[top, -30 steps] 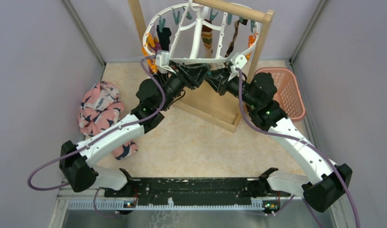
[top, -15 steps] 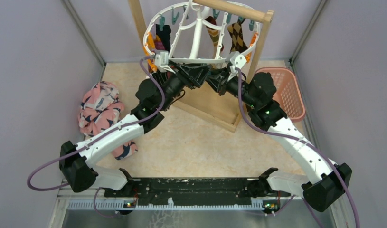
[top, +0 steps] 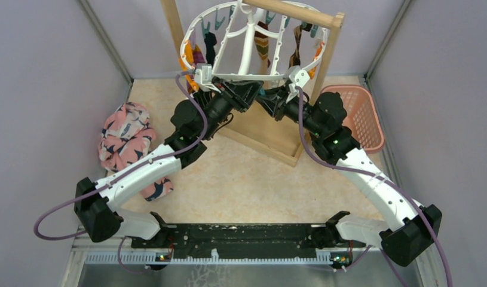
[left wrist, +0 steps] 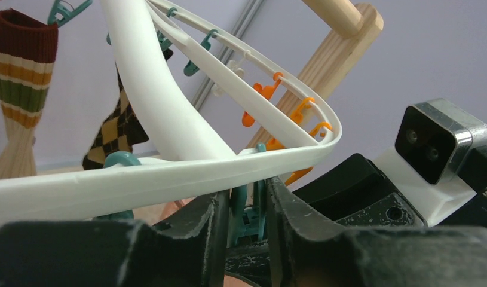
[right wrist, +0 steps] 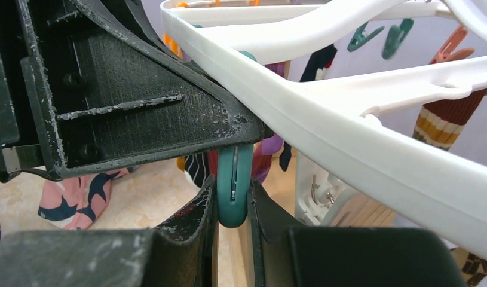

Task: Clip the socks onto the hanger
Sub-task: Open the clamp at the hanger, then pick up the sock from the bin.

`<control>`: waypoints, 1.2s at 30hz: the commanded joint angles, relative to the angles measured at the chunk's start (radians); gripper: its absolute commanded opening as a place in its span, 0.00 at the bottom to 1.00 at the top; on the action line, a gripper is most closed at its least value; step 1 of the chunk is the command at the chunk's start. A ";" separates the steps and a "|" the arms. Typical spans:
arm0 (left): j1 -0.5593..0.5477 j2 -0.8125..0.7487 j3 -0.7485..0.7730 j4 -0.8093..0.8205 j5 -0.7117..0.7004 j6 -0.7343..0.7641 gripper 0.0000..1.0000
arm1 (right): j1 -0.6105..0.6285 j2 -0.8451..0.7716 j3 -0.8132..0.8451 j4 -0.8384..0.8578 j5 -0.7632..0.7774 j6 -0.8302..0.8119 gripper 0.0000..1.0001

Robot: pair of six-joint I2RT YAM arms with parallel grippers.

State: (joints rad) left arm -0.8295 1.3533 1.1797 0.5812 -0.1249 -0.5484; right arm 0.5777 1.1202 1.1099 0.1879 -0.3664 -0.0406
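The white hanger [top: 250, 76] hangs from the wooden rack, and several socks dangle from it: a black one [top: 210, 45], a striped one [top: 262, 42] and an argyle one [top: 297, 51]. Both grippers meet under its near rim. My left gripper [left wrist: 248, 200] has its jaws pressed on both sides of a teal clip [left wrist: 253, 206] just under the rim [left wrist: 169, 176]. My right gripper [right wrist: 233, 206] is shut on a teal clip [right wrist: 233, 179] below the rim [right wrist: 324, 119]. I cannot tell whether it is the same clip. No sock lies between either pair of jaws.
The tall wooden rack [top: 270, 134] stands mid-table with its post [left wrist: 342, 27] close behind the hanger. A pink lattice basket [top: 360, 116] sits at the right. A pink bird-print cloth [top: 126, 140] lies at the left. Orange clips [left wrist: 262, 98] sit on the left and right sides of the rim.
The hanger rocked slightly and the hanging socks swung and twisted. Both arms stayed under the near rim.
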 commanded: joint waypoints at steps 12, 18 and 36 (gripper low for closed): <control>0.006 -0.020 0.004 0.025 0.005 0.006 0.00 | 0.007 -0.021 -0.022 0.008 -0.035 -0.002 0.00; 0.006 -0.029 -0.002 0.023 0.003 0.010 0.00 | 0.008 -0.043 -0.022 -0.082 0.039 -0.036 0.39; 0.006 0.013 -0.014 0.048 0.103 -0.028 0.00 | -0.346 -0.193 -0.026 -0.579 0.446 0.164 0.60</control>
State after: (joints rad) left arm -0.8284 1.3468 1.1790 0.5919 -0.0742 -0.5510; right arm 0.3367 0.8848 1.0557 -0.3016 0.0097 -0.0235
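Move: The teal clamp already sits between the left hand's parted fingers, its middle within about 1 cm ahead and 1 cm right of them. The hanger's near white rim passes about 1 cm ahead, straight in line sideways and 3 cm above; another teal clamp hangs 6 cm to the left and 1 cm ahead. The right hand holds the first clamp's lower end, so the clamp's middle is about 1 cm above that hand, with the wooden post 7 cm ahead and 16 cm right. Staying almost in place under the rim, the left hand closes its fingers on the teal clamp and keeps them shut, squeezing its two legs together. Only then does the right hand open wide, letting go of the lower end; it sinks some 5 cm, then swings about 16 cm to its right towards the wooden post, turning clockwise roughly 35 degrees and tipping down. ##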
